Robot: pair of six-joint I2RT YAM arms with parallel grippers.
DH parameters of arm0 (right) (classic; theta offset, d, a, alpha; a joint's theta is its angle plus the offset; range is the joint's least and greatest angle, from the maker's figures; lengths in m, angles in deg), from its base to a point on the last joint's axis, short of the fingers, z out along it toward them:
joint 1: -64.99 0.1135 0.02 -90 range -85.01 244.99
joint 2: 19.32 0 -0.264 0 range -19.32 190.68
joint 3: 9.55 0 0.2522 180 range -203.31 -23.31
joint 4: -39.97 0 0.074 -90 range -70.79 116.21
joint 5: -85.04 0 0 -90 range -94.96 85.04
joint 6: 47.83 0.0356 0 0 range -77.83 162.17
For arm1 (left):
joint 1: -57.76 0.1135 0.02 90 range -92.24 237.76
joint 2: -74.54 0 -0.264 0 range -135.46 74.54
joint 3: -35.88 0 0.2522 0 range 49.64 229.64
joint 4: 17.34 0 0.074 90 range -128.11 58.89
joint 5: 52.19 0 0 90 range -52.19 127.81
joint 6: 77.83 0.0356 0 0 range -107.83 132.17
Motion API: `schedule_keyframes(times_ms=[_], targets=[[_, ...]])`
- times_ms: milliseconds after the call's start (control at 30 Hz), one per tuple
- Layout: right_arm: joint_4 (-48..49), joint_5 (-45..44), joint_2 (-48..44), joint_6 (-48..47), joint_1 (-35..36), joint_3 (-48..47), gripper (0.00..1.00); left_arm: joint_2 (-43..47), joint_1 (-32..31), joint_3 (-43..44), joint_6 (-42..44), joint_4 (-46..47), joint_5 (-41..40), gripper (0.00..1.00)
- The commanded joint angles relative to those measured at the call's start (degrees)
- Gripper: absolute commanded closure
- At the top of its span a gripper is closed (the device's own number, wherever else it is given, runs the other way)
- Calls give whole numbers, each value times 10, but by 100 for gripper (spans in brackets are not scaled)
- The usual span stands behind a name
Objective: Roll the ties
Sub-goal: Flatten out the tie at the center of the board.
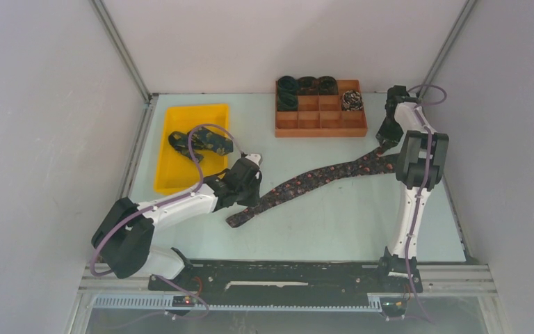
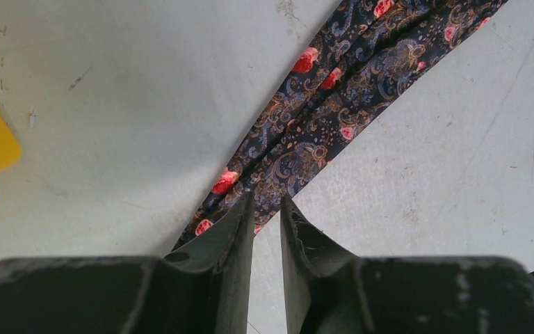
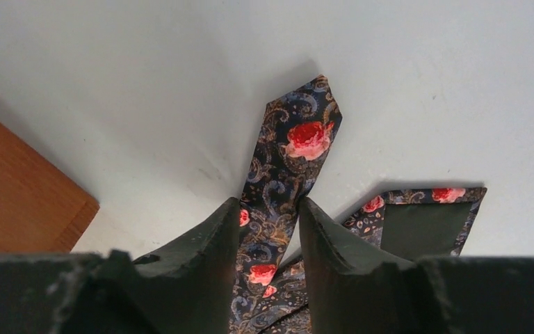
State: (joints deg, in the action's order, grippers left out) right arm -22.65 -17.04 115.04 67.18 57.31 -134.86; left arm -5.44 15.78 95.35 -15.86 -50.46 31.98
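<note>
A dark paisley tie (image 1: 320, 174) with red roses lies doubled over, running diagonally across the table. Its fold is at the lower left and both ends are at the right. My left gripper (image 1: 250, 182) hovers over the lower-left stretch. In the left wrist view its jaws (image 2: 268, 202) stand a narrow gap apart, open, with the tie (image 2: 320, 132) passing under the left finger. My right gripper (image 1: 384, 144) is at the tie's right end. It (image 3: 270, 203) is closing on the narrow end (image 3: 299, 132), whose creased tip sticks up past the fingers. The wide end (image 3: 424, 223) lies beside it, lining up.
A yellow tray (image 1: 174, 182) at the left holds another loose tie (image 1: 198, 141). A wooden compartment box (image 1: 320, 120) at the back holds several rolled ties (image 1: 308, 85); its corner (image 3: 21, 202) sits left of my right gripper. White walls enclose the table.
</note>
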Motion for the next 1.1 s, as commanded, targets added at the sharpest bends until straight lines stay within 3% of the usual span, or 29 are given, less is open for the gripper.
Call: schedule_keyframes(times_ms=[0, 267, 567, 767, 1067], targets=[[-28, -30, 22, -3, 9, -26, 64, 3, 3, 12, 5, 15, -4, 74], [-41, -30, 22, -1, 17, -36, 100, 6, 2, 10, 4, 18, -5, 74], [-80, -47, -91, 27, 36, 14, 100, 19, 2, -1, 4, 28, -4, 75], [-75, -66, -161, 56, 51, 110, 100, 33, 2, -14, 4, 39, 0, 75], [-42, -72, -163, 74, 49, 185, 100, 47, 3, -26, 3, 44, 1, 74]])
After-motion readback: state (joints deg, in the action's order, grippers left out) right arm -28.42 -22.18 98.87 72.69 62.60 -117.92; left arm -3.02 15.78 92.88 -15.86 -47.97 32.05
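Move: The tie's narrow end already lies between the right hand's open fingertips, angling away from the rest of the tie. The tie's wide end is flat on the board, about 6 cm back and 5 cm to the right of that hand; the wooden compartment box has its middle some 14 cm ahead and 25 cm to the left. From the left hand, the narrow end is roughly 24 cm ahead, 50 cm to the right and 4 cm lower. Staying almost in place at first, the right hand shuts its fingers on the tie's narrow end, pinching it. It then draws the end back towards the robot about 8 cm and some 4 cm to the left, lifting roughly 5 cm on the way and starting to sink again, to bring it over the wide part. ##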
